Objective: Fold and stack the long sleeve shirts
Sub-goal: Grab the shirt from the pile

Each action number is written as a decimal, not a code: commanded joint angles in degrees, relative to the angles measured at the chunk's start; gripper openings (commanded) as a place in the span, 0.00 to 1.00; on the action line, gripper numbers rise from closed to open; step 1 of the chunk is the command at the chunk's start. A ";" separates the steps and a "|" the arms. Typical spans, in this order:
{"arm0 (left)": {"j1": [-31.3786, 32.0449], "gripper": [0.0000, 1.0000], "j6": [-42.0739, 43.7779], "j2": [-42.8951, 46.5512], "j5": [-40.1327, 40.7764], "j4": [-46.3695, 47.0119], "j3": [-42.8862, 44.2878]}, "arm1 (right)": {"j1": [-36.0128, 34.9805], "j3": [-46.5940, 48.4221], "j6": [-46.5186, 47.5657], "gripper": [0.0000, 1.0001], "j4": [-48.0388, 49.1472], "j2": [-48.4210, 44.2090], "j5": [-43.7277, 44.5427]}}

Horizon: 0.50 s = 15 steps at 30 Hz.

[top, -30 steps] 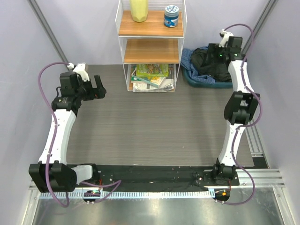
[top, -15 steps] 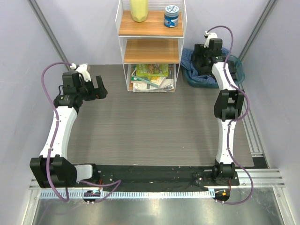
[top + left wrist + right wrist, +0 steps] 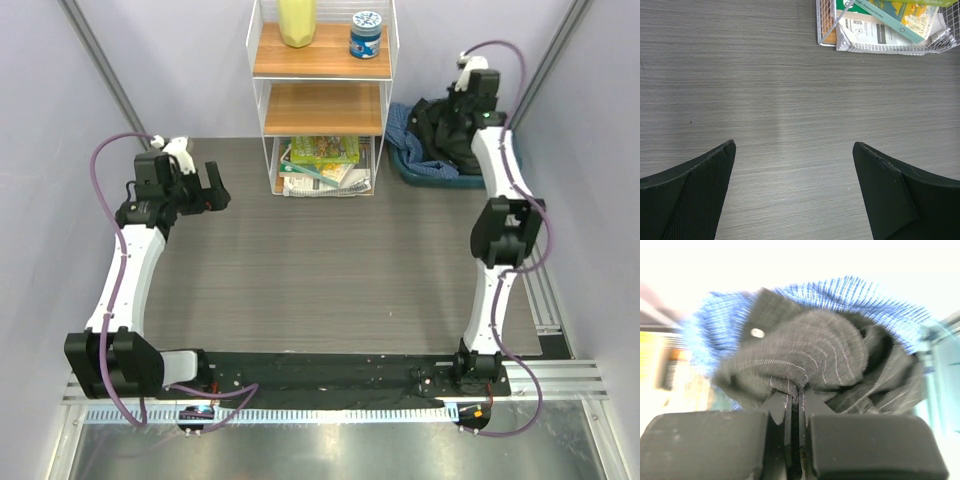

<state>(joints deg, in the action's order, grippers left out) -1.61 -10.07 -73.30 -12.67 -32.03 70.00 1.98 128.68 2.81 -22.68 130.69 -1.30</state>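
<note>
Both long sleeve shirts lie crumpled in a teal basket (image 3: 420, 172) at the back right. The dark charcoal pinstriped shirt (image 3: 445, 135) (image 3: 815, 352) is bunched on top of the blue shirt (image 3: 400, 122) (image 3: 860, 292). My right gripper (image 3: 462, 112) (image 3: 795, 392) is over the basket, shut on a fold of the charcoal shirt, which is pinched between its fingertips. My left gripper (image 3: 214, 185) (image 3: 794, 150) hangs open above bare table at the left, with nothing between its fingers.
A white wire shelf unit (image 3: 322, 95) stands at the back centre with a yellow bottle (image 3: 297, 22) and a blue-lidded jar (image 3: 365, 34) on top. Books and papers (image 3: 322, 165) (image 3: 885, 25) fill its bottom basket. The grey wood-grain table (image 3: 320, 270) spreads between the arms.
My right gripper has dipped into the basket, shut on the charcoal shirt and pulled back slightly to the right. The left arm has barely moved.
</note>
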 commanded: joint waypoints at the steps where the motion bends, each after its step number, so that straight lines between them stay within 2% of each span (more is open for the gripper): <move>1: -0.33 1.00 -1.62 4.21 -1.92 1.00 2.60 | 0.92 0.08 -1.75 0.01 2.03 -23.79 -10.02; 6: -0.33 1.00 -4.43 7.73 -2.10 1.53 2.34 | 0.22 -0.36 -5.96 0.01 -1.14 -37.34 -20.82; 9: -0.41 1.00 -6.80 10.01 -1.49 2.23 2.07 | -1.44 0.08 -9.48 0.01 0.26 -44.63 -24.87; 15: -0.50 1.00 -11.37 12.83 3.08 2.15 3.04 | -4.70 0.86 -26.69 0.01 13.43 -51.77 -30.69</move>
<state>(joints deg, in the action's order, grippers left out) -1.63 -17.32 -62.04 -12.53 -31.83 70.22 -2.35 129.45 -10.11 -18.98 78.56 -26.17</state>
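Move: The right gripper is already shut on the dark shirt, just above the pile. The open middle of the table lies about 33 cm back and 33 cm to its left, some 22 cm below. The basin's middle is about 3 cm back, 4 cm right and 14 cm below; the blue checked shirt sits roughly 5 cm left and 10 cm below. The shelf rack's lowest basket is about 33 cm left and 7 cm back. From the left gripper the table's middle is about 27 cm right and 5 cm back, also some 22 cm below. Keep the right fingers pinched on the dark shirt and whip the right hand up about 45 cm and back some 35 cm out of the basin, with a smaller drift left, speeding up as it rises. Swing the wrist until the fingers point above level, turning counter-clockwise as well. Raise the open, empty left gripper about 7 cm and ease it slightly back. ##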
